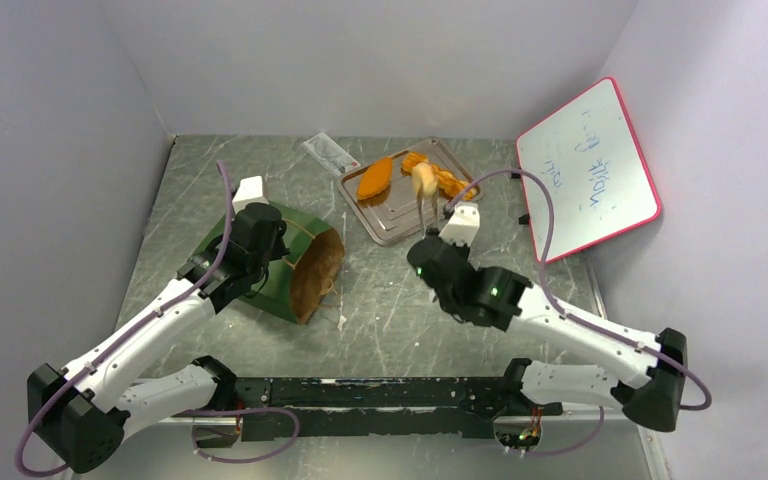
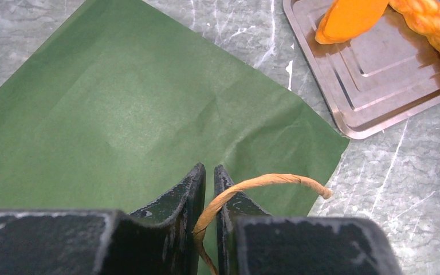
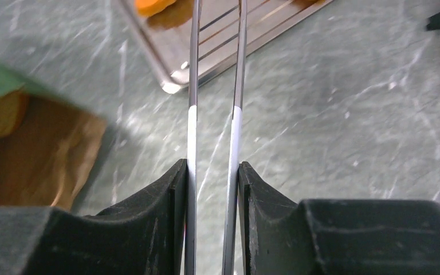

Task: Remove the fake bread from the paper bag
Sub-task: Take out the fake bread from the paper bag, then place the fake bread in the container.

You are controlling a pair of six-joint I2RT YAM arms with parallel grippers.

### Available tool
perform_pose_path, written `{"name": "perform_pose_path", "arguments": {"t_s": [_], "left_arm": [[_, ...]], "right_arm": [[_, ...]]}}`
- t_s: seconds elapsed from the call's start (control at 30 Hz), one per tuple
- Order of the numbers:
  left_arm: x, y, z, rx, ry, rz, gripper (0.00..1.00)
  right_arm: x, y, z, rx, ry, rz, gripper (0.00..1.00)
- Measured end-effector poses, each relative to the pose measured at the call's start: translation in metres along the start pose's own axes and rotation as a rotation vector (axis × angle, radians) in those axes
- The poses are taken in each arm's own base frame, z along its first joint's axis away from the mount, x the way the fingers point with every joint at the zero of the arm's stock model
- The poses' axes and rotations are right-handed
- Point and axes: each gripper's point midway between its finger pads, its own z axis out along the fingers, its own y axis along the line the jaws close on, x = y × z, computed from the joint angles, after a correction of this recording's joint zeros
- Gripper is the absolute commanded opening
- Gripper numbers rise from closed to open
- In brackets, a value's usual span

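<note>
The dark green paper bag (image 1: 278, 262) lies on its side with its brown mouth (image 1: 318, 277) facing right. My left gripper (image 2: 209, 172) is shut on the bag's tan handle (image 2: 275, 180), above the green side (image 2: 149, 114). My right gripper (image 3: 213, 169) is shut on metal tongs (image 3: 192, 86). In the top view the tongs' tips (image 1: 422, 203) meet a tan bread piece (image 1: 423, 180) over the tray (image 1: 392, 222). An orange loaf (image 1: 374, 177) and a braided stick (image 1: 448, 180) lie in the tray. Golden-brown bread (image 3: 0, 114) shows inside the bag.
A pink-framed whiteboard (image 1: 588, 165) leans against the right wall. A small clear packet (image 1: 327, 153) lies behind the tray. The grey walls close in on the left, back and right.
</note>
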Motion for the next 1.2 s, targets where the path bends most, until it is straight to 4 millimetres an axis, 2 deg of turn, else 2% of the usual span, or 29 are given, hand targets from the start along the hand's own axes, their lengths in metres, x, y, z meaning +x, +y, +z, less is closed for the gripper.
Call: {"name": "perform_pose_path", "arguments": {"t_s": [0.1,0.17,0.27,0.4,0.53,0.7,0.9,0.97,1.1,1.2], "left_arm": [[0.000,-0.002,0.000,0.010,0.002,-0.002,0.07],[0.000,-0.002,0.000,0.014,0.005,-0.002,0.07],[0.001,-0.003,0.000,0.019,0.008,-0.002,0.07],[0.001,-0.003,0.000,0.021,0.010,0.000,0.07],[0.001,-0.003,0.000,0.023,0.012,0.001,0.07],[0.001,-0.005,0.002,0.027,0.013,0.001,0.07],[0.003,-0.005,0.005,0.025,0.020,0.007,0.07],[0.004,-0.004,0.006,0.023,0.023,0.011,0.07],[0.004,-0.003,0.007,0.018,0.027,0.014,0.07],[0.005,-0.004,0.008,0.017,0.030,0.015,0.07]], "right_arm": [[-0.012,-0.020,0.037,0.083,-0.003,-0.004,0.02],[-0.013,-0.024,0.061,0.103,0.010,-0.022,0.01],[-0.006,-0.025,0.098,0.104,0.051,-0.056,0.01],[0.007,-0.026,0.137,0.087,0.109,-0.089,0.01],[0.009,-0.019,0.168,0.058,0.131,-0.098,0.01],[0.006,-0.012,0.194,0.015,0.127,-0.086,0.01],[0.015,-0.018,0.219,0.011,0.149,-0.072,0.06],[0.018,-0.020,0.225,0.010,0.157,-0.067,0.11],[0.022,-0.021,0.231,0.001,0.163,-0.051,0.30],[0.024,-0.022,0.232,-0.005,0.163,-0.032,0.35]]}}
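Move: The right hand holds the tongs with the pale bread at their tips, some 18 cm ahead of it, 2 cm to the left and 8 cm lower. It is bound for the gap on the tray, about 35 cm ahead, 3 cm to the left and 19 cm below. On the tray, the orange bread lies about 7 cm left of the gap and the twisted bread about 9 cm right, both level with it. From the left hand the gap is roughly 28 cm ahead and 26 cm to the right. With the tongs still pinched in its fingers and the pale bread still in their tips, the right hand carries them forward about 20 cm and down some 13 cm, towards the gap between the orange bread and the twisted bread. It starts fast and eases to a near stop over the tray's near rim, tipping down about 10 degrees as it goes. The fingers keep their opening. ##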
